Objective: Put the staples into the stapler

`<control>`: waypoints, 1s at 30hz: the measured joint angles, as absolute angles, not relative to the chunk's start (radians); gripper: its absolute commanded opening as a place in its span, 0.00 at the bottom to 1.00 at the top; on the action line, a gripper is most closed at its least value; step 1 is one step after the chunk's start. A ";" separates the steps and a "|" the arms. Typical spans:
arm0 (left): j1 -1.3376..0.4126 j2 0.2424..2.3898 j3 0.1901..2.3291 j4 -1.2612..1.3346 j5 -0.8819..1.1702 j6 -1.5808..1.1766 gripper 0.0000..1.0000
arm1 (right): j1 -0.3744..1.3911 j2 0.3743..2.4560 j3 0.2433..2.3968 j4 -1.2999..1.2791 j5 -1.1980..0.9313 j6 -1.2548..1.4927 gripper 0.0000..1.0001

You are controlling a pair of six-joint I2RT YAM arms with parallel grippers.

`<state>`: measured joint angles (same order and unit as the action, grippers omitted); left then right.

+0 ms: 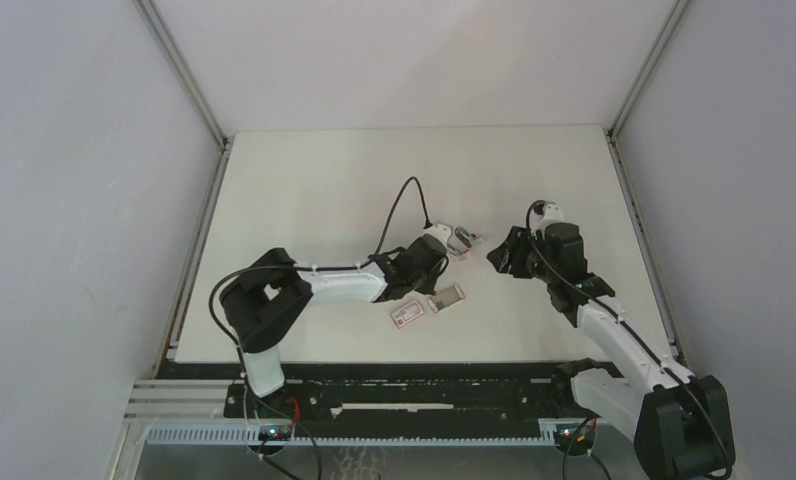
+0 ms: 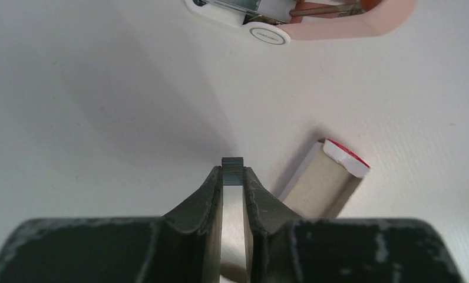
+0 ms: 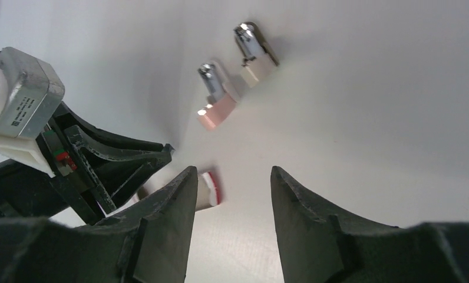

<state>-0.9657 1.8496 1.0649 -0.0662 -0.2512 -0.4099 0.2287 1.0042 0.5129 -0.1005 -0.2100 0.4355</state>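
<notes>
A short dark-grey strip of staples (image 2: 232,163) is pinched between the tips of my left gripper (image 2: 233,172), which hangs just above the table. The small pink-and-white stapler (image 2: 314,23) lies hinged open beyond it, its metal channel showing. From above, the left gripper (image 1: 436,250) sits just left of the stapler (image 1: 464,241). My right gripper (image 1: 496,257) hovers on the stapler's right, open with nothing between its fingers. In the right wrist view the stapler's pink arm (image 3: 216,111) and white arm (image 3: 257,63) stand apart.
The open cardboard staple tray (image 1: 448,297) lies near the left gripper, and its red-and-white end (image 2: 345,156) shows to the right of the fingers. The white box with a red label (image 1: 406,316) lies nearer the table's front edge. Metal frame rails line both sides.
</notes>
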 measured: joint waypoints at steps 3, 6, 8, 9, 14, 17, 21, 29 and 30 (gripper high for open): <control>-0.955 1.772 1.017 -0.049 -0.225 -0.437 0.18 | 0.228 0.949 0.513 -0.100 -0.255 0.444 0.53; -0.924 1.646 0.947 0.010 -0.165 -0.472 0.18 | 0.221 0.893 0.510 -0.088 -0.321 0.458 0.60; -0.893 1.563 0.898 0.067 -0.113 -0.496 0.18 | 0.215 0.852 0.501 -0.061 -0.376 0.471 0.65; -0.874 1.517 0.869 0.102 -0.081 -0.512 0.18 | 0.211 0.830 0.492 -0.041 -0.410 0.479 0.67; -0.781 1.342 0.719 0.297 0.116 -0.591 0.18 | 0.199 0.755 0.465 0.065 -0.570 0.537 0.71; -0.750 1.257 0.641 0.394 0.228 -0.631 0.18 | 0.199 0.740 0.453 0.169 -0.671 0.598 0.73; -0.739 1.160 0.583 0.508 0.353 -0.683 0.18 | 0.231 0.739 0.437 0.302 -0.741 0.679 0.74; -0.736 1.034 0.552 0.709 0.509 -0.760 0.19 | 0.413 0.742 0.435 0.496 -0.739 0.776 0.71; -0.736 1.029 0.551 0.730 0.521 -0.769 0.19 | 0.432 0.742 0.435 0.517 -0.734 0.786 0.70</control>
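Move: The left hand already holds the staple strip just above the table; the right gripper's fingertips, where the strip is being taken, are about 12 cm to its right, 1 cm ahead and 8 cm higher. The open staple box lies level with the left hand, roughly 4 cm to its right; the pink stapler is some 9 cm ahead and 7 cm right. From the right hand, the strip is about 12 cm left, 1 cm back and 8 cm below. Upward first, the left hand lifts the pinched strip nearly 30 cm away from the box and draws back about 10 cm, its wrist swinging the fingers from slanting down to level, pointing at the right gripper. The right hand rises some 18 cm while moving left and back, turns its fingers level towards the strip and opens them wider. ##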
